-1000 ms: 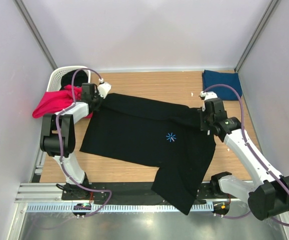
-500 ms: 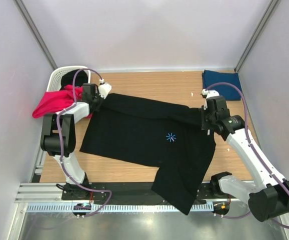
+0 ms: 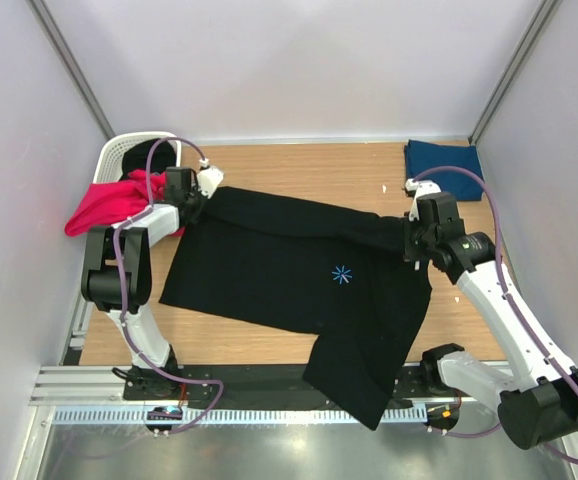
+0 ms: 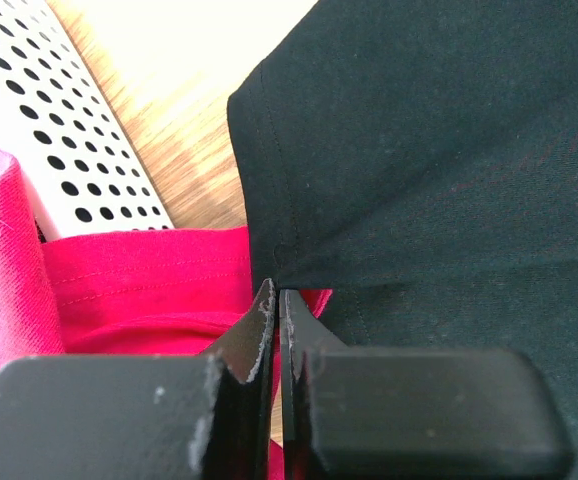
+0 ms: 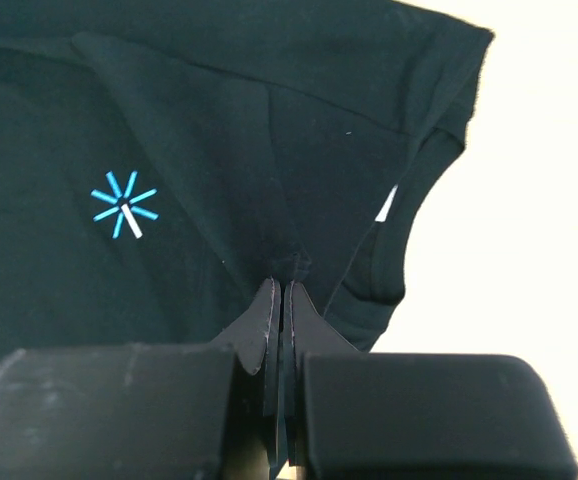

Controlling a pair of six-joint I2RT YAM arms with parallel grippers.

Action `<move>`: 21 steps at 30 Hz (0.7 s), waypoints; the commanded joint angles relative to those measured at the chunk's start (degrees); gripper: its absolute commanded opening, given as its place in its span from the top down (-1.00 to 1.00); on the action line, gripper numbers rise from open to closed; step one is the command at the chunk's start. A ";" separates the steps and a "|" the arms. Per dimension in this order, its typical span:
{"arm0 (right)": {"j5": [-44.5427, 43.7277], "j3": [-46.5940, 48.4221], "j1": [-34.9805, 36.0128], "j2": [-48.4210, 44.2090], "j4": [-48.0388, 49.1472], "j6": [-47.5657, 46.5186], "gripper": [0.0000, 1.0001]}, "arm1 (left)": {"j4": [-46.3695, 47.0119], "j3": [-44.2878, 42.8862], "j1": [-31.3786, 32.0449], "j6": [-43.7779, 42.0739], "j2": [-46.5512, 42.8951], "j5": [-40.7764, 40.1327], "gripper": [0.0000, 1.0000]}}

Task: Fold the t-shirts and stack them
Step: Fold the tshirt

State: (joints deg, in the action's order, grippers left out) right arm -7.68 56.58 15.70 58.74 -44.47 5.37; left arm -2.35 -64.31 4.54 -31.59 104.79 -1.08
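The large black t-shirt (image 3: pixel 289 265) with a tiny blue chest mark (image 3: pixel 342 274) lies spread across the table, one part hanging over the front edge. My left gripper (image 3: pixel 197 203) is shut on the black shirt's far left corner (image 4: pixel 279 255), over the magenta-red t-shirt (image 3: pixel 109 203), which also shows in the left wrist view (image 4: pixel 139 290). My right gripper (image 3: pixel 409 242) is shut on the black shirt (image 5: pixel 269 180) near its collar at the right. A folded navy blue t-shirt (image 3: pixel 444 165) lies at the far right corner.
The white lattice laundry basket (image 3: pixel 129 155) stands at the far left; its wall shows in the left wrist view (image 4: pixel 69 130). Bare wooden table (image 3: pixel 299 165) lies behind the black shirt. Grey walls close in on both sides.
My right gripper has moved slightly right, pulling the black shirt's right side with it. The left gripper has barely moved.
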 commanded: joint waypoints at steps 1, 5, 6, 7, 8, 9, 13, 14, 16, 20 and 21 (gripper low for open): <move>4.24 0.64 0.29 -0.64 -0.79 0.78 0.98 | 2.09 -0.55 -0.05 -1.01 -0.29 -1.38 1.00; 6.19 1.96 0.73 0.23 -2.81 0.44 0.97 | 2.09 -0.64 -0.05 -1.19 -0.11 -1.73 1.00; 6.10 1.96 0.91 0.41 -2.90 0.43 0.98 | 2.09 -0.64 -0.05 -1.28 0.06 -1.82 1.00; 6.01 1.96 1.08 0.58 -2.82 0.43 0.98 | 2.09 -0.72 -0.05 -1.28 0.15 -1.91 1.00; 6.10 1.96 1.17 0.59 -2.90 0.52 0.97 | 2.09 -0.73 -0.05 -1.19 0.06 -2.08 1.00; 5.84 1.96 1.26 0.41 -2.91 0.52 0.98 | 2.09 -0.73 0.03 -1.28 0.06 -2.17 0.99; 4.35 2.13 1.35 -1.69 -3.08 0.87 -0.22 | -0.45 -1.34 0.12 -0.40 -1.43 -1.38 0.65; 3.99 2.48 1.35 -3.09 -3.34 0.87 -0.37 | -0.98 -1.25 0.12 -0.49 -1.96 0.19 0.51; 2.33 3.01 1.35 -4.16 -3.78 0.70 -0.79 | -1.69 -0.82 0.12 -0.57 -3.27 0.82 0.14; -0.48 4.59 1.35 -4.52 -3.61 2.01 -0.99 | -2.74 -2.12 0.21 3.10 -8.01 3.98 -0.53; -0.49 5.20 1.43 -3.21 -3.35 2.36 -0.99 | -3.53 -2.83 0.21 3.90 -8.72 4.33 -0.60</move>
State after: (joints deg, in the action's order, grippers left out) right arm -5.34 58.24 16.78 54.96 -48.93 6.46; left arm -5.28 -64.34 5.19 -30.41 102.08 1.48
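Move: The left hand pinches the black t-shirt's far-left corner right at its tips; the red t-shirt is centred about 20 cm to its left and roughly level with it, and the laundry basket about 16 cm left and 12 cm ahead. The right hand holds up a fold, whose landing spot is some 13 cm below, 3 cm back and 2 cm left; the blue star lies about 13 cm left and 4 cm ahead of the hand. Both grippers open to release the black t-shirt, the right easing about 2 cm back, both rising last. ##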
